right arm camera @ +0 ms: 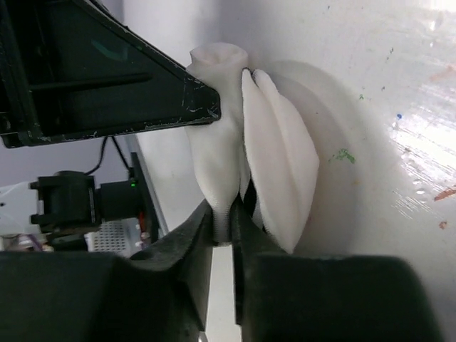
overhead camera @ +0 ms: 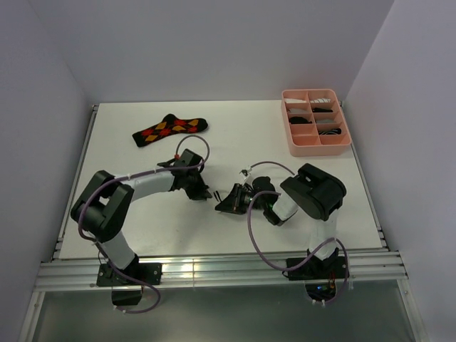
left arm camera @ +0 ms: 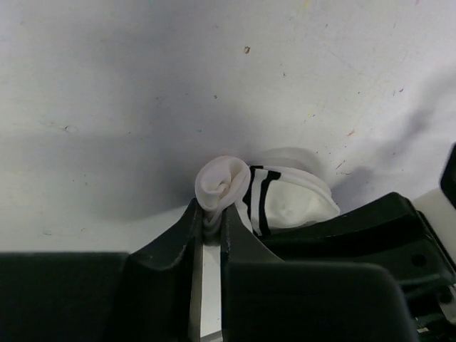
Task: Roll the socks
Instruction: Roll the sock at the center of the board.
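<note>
A short white sock [left arm camera: 285,203] with black cuff stripes lies partly rolled on the white table [overhead camera: 142,221]. My left gripper [left arm camera: 211,219] is shut on the edge of its coiled end [left arm camera: 224,182]. From the opposite side my right gripper [right arm camera: 229,214] is shut on a fold of the same sock [right arm camera: 281,164]. In the top view the two grippers, left [overhead camera: 206,192] and right [overhead camera: 222,203], meet tip to tip at the table's middle and hide most of that sock. A black sock with red, orange and yellow diamonds [overhead camera: 169,130] lies flat at the back left, away from both grippers.
A pink compartment tray [overhead camera: 349,139] stands at the back right with dark and striped rolled items in its cells. White walls close in the table on three sides. A metal rail [overhead camera: 214,274] runs along the near edge by the arm bases.
</note>
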### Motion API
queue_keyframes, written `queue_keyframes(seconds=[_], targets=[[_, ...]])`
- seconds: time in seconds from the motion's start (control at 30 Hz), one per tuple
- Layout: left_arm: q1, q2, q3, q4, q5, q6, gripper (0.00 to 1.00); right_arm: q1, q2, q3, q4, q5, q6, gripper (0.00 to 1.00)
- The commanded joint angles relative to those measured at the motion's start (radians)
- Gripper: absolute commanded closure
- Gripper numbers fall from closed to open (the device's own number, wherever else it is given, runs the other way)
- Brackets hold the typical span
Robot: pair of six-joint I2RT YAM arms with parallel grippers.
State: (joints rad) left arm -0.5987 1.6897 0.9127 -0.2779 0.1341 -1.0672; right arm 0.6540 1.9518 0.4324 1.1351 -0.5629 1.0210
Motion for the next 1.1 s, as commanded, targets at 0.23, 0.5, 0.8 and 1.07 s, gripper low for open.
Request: queue_keyframes(seconds=[0.23,0.5,0.8,1.07], targets=[[-0.022,0.122,0.288,-0.426,-0.209,0.151,1.00,0.058,-0.266,0.117,-0.622,0.271,-0.359,0.57],[-0.065,0.211,0.451,-0.544,-0.268,0.213,1.00,0.251,-0.419,0.247,-0.905,0.722,-0.530,0.51],[-0.075,0.278,0.506,-0.592,-0.252,0.245,1.00,0.459,-0.350,0.396,-0.968,1.063,-0.714,0.50],[-0.075,0.300,0.525,-0.610,-0.254,0.262,1.00,0.546,-0.199,0.483,-0.963,1.155,-0.769,0.50]])
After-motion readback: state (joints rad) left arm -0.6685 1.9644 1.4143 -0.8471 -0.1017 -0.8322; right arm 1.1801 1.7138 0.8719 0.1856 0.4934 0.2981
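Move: In the left hand's grip is the rolled end of the white sock, whose middle lies about 3 cm to that hand's right and 1 cm back; the right hand pinches the roll's other end, with the sock's middle roughly 2 cm ahead and 1 cm to its left. The argyle sock is some 25 cm ahead of the left hand and 16 cm to its left. The pink tray stands about 30 cm ahead of the right hand and 37 cm to its right. Letting go of the roll, the right fingers open about halfway while that hand edges forward, lifts nearly 6 cm and swings from a sideways reach to point steeply down; it carries on some 4 cm left, then sinks 2 cm with open fingers behind the left gripper, above the roll's near end. The left hand keeps its pinch, shifts about 2 cm forward and left, and tips upright by some 25 degrees. ##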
